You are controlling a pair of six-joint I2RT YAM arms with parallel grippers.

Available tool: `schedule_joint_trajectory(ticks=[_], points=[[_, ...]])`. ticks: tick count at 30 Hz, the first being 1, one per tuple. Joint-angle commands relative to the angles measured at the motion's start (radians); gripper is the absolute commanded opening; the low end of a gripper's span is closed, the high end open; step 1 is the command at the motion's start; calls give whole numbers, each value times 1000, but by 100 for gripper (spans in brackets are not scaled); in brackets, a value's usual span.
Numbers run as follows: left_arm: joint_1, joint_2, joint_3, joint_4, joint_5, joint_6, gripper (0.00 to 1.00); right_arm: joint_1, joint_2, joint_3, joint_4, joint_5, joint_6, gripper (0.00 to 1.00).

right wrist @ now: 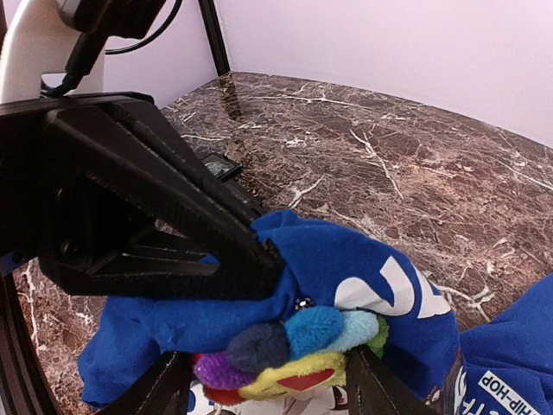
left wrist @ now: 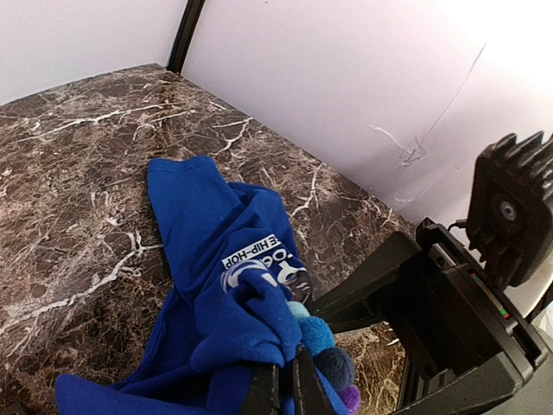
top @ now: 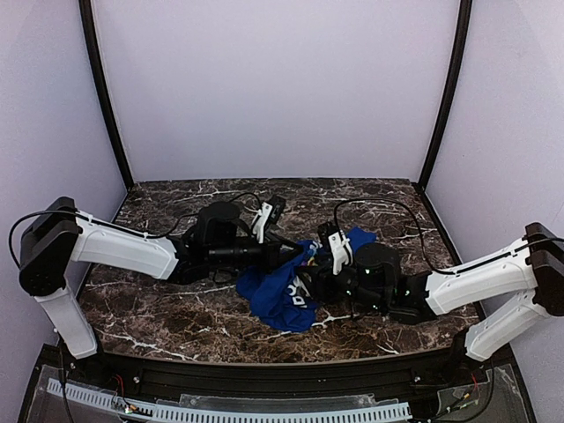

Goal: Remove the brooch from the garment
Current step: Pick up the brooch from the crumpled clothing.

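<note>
The garment (top: 278, 295) is a blue cloth with white print, bunched at the table's middle. My left gripper (left wrist: 278, 385) is shut on a raised fold of the garment (left wrist: 216, 251), right beside the brooch (left wrist: 327, 346). The brooch (right wrist: 294, 350) is a fuzzy pin of blue, purple, yellow, red and green, fixed to the lifted cloth (right wrist: 363, 259). My right gripper (right wrist: 266, 356) stands open with a finger close on either side of the brooch; the right finger looks to be touching it. In the top view the two arms hide the brooch.
A small dark square object (right wrist: 221, 165) lies on the marble table (top: 176, 308) behind the left gripper's fingers (right wrist: 164, 216). The right arm's black body (left wrist: 449, 320) fills the space just right of the cloth. Pale walls enclose three sides.
</note>
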Motion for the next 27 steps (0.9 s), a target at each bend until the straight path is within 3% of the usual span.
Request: schedule_joint_trajectory(ticks=[1,7,19,27], points=[[-2,-25,-19,60,74,32,1,9,34,45,35,63,13,60],[-2,-61,-46,35,11,62,1,9,22,35,16,168,43,40],[1,-103,-76,-8,-79,96,1,9,-50,-5,13,68,22,15],[1,-102,-72,-18,12,124,1,4,-100,-28,18,28,-6,0]])
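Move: The right hand, open, has the colourful plush brooch almost between its fingertips, about 2 cm ahead, level sideways and at its height. The garment fold that the left fingers pinch is roughly 5 cm ahead, 3 cm left and 2 cm up from the right hand; the garment's far sleeve lies some 13 cm ahead, 12 cm right and 12 cm down. For the left hand, the brooch is about 3 cm back, 3 cm right and 2 cm lower. Forward about 1.5 cm onto the brooch goes the right hand, easing slightly right and turning a few degrees clockwise; its fingers close from over half open to nearly shut, pinching the plush as the hand then lifts about 1.5 cm and draws back and right. The left hand keeps its pinch on the fold and shifts about 1.5 cm left, away from the right hand. ##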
